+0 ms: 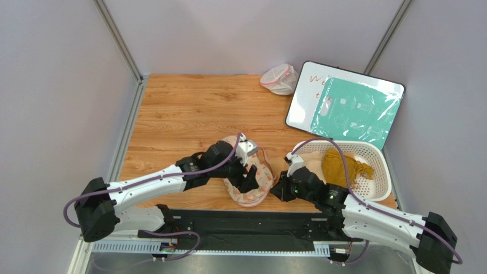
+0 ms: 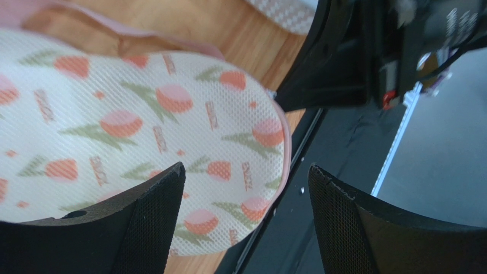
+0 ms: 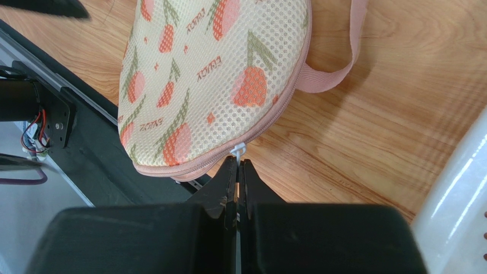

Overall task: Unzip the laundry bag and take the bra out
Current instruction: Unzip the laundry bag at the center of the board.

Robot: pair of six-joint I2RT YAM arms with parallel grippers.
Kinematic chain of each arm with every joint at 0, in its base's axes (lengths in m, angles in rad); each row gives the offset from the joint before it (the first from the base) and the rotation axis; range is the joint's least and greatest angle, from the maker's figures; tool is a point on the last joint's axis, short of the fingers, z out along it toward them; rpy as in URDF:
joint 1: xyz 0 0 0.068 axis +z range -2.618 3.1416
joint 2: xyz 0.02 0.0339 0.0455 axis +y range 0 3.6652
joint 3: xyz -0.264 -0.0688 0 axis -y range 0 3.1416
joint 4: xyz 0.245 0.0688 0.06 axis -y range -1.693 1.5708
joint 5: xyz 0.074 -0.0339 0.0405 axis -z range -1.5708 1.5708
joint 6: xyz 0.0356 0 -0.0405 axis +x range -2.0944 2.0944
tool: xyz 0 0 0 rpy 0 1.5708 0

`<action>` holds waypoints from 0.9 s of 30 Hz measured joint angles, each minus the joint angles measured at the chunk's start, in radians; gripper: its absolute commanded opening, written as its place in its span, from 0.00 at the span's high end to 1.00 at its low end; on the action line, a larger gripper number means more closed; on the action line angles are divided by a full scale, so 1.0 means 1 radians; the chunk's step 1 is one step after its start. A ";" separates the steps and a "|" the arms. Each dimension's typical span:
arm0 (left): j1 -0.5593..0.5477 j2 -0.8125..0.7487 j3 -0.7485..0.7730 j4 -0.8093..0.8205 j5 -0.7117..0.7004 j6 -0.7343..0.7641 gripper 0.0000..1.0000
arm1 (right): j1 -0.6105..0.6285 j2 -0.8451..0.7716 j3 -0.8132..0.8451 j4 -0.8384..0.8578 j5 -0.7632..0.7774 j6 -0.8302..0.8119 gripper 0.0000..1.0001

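The laundry bag (image 1: 264,171) lies flat at the table's near edge, cream mesh with an orange and green print and pink edging (image 2: 143,114) (image 3: 211,74). My left gripper (image 1: 247,178) (image 2: 246,168) hovers open over the bag's near end, one finger above the fabric and the other past its rim. My right gripper (image 1: 279,191) (image 3: 237,162) is shut on the small white zipper pull (image 3: 239,151) at the bag's right rim. The zipper seam I can see there is closed. The bra is hidden.
A pink strap (image 3: 343,63) trails from the bag onto the wood. A white basket (image 1: 374,154) holding a mustard cloth (image 1: 343,165) stands right beside my right arm. A whiteboard (image 1: 343,103) and a small mesh pouch (image 1: 280,79) lie at the back. The black base rail (image 1: 240,222) borders the bag.
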 measured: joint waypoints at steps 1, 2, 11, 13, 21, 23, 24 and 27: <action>-0.017 0.002 -0.028 0.004 -0.010 -0.003 0.16 | 0.005 0.006 0.000 0.003 0.004 0.003 1.00; -0.030 0.005 -0.045 0.005 -0.016 -0.005 0.16 | 0.010 0.011 0.000 0.006 0.008 0.006 1.00; -0.123 0.084 -0.069 0.066 -0.086 -0.031 0.16 | 0.037 0.036 0.000 0.037 0.025 0.018 1.00; -0.129 0.096 -0.069 0.078 -0.097 -0.031 0.16 | 0.040 0.036 0.001 0.039 0.027 0.020 1.00; -0.154 0.172 -0.060 0.111 -0.124 -0.035 0.20 | 0.050 0.036 0.001 0.042 0.032 0.021 1.00; -0.160 0.184 -0.060 0.113 -0.131 -0.038 0.30 | 0.053 0.036 0.001 0.042 0.033 0.022 1.00; -0.163 0.190 -0.059 0.116 -0.135 -0.042 0.39 | 0.054 0.036 0.001 0.042 0.034 0.023 1.00; -0.169 0.208 -0.054 0.119 -0.141 -0.050 0.66 | 0.056 0.036 0.001 0.042 0.035 0.024 1.00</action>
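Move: The laundry bag's zipped edge just left of the pull lies about 9 cm below the left hand, roughly 4 cm back and 5 cm to its right. The pull is 8 cm right, 3 cm back and 9 cm below; the bag's middle is some 4 cm ahead, 1 cm left and 12 cm below. From the right hand, the pull sits at its fingertips, about 1 cm ahead, 1 cm left and 1 cm below, and the basket is 7 cm ahead and 24 cm right, 2 cm below. The bag's zipped edge beside the pull is approached from above by the left hand, which sinks about 7 cm while drawing back some 3 cm and then edging right, fingers tipping about 10 degrees steeper. Open until near the end, its fingers then begin to close around that edge. The right hand keeps the zip pull pinched, creeping only about 1 cm left. ##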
